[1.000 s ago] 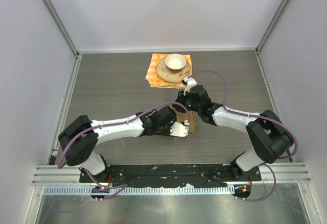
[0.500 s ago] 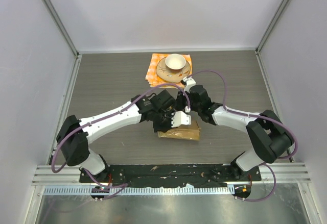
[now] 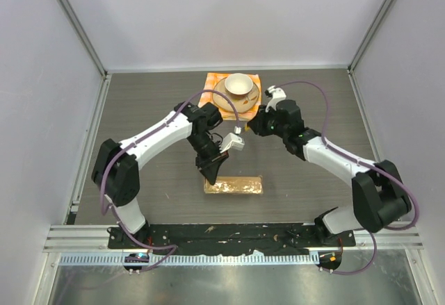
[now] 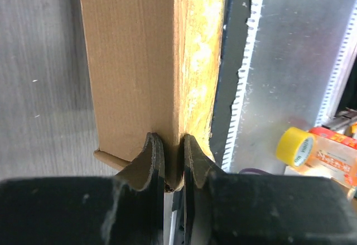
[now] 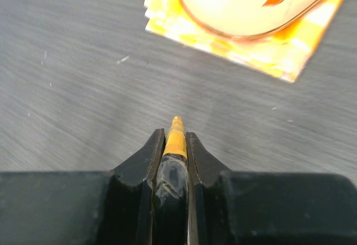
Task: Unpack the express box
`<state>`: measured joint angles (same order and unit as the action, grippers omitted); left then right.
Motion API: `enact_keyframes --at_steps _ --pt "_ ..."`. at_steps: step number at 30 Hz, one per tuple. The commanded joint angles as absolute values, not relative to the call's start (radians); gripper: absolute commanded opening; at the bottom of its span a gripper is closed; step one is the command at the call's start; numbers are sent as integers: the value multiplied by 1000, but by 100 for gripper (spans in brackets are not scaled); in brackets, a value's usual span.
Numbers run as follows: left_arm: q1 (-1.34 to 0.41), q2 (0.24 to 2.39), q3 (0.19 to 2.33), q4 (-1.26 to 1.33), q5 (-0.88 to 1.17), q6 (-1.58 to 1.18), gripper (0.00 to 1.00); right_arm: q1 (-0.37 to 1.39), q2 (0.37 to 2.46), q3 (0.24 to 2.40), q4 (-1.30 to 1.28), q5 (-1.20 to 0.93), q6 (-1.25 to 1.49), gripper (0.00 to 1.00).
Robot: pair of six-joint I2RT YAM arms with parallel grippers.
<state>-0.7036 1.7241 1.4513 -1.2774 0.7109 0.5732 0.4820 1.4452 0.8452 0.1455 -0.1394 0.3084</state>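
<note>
The express box (image 3: 233, 184), flat brown cardboard with a yellowish taped face, lies near the table's front edge. My left gripper (image 3: 211, 173) is at its left end. In the left wrist view the left gripper (image 4: 174, 161) is shut on a thin cardboard edge of the box (image 4: 134, 61). My right gripper (image 3: 259, 125) hovers over the table just in front of the saucer, away from the box. In the right wrist view the right gripper (image 5: 175, 144) is shut on a slim yellow-tipped tool (image 5: 176, 135) that points toward the cloth.
A cup (image 3: 238, 83) stands on a saucer (image 3: 224, 101) on the orange checkered cloth (image 3: 208, 105) at the back middle. Walls close in the table on three sides. A metal rail (image 3: 229, 232) runs along the front edge, with a yellow tape roll (image 4: 297, 147) beyond it.
The left gripper has shut on the box's left end, and the box now lies nearer the front. The right arm, still holding its tool, has pulled back toward the saucer.
</note>
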Motion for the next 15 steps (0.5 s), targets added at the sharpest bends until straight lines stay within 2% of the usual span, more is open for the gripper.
enact_keyframes --at_steps 1,11,15 --pt "-663 1807 1471 -1451 868 670 2 451 1310 874 123 -115 273 1" --pt "-603 1965 1532 -1448 887 695 8 449 1201 816 101 -150 307 1" --pt "-594 1950 1531 -1414 876 675 17 448 1157 776 100 -164 319 1"
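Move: The left hand holds the box by its left end, the box's middle about 8 cm to its right, level fore and aft and some 3 cm lower; the table under the box is roughly 12 cm below that hand. The cutter, in the right fingers, is about 20 cm ahead of the left hand and 14 cm right. From the right hand the box lies some 20 cm back, 7 cm left and 4 cm lower; the plate is 15 cm ahead, 5 cm left, 12 cm below. Still pinching the box, left sinks 5 cm, slightly forward, tilting 15 degrees; right lifts cutter about 6 cm. ##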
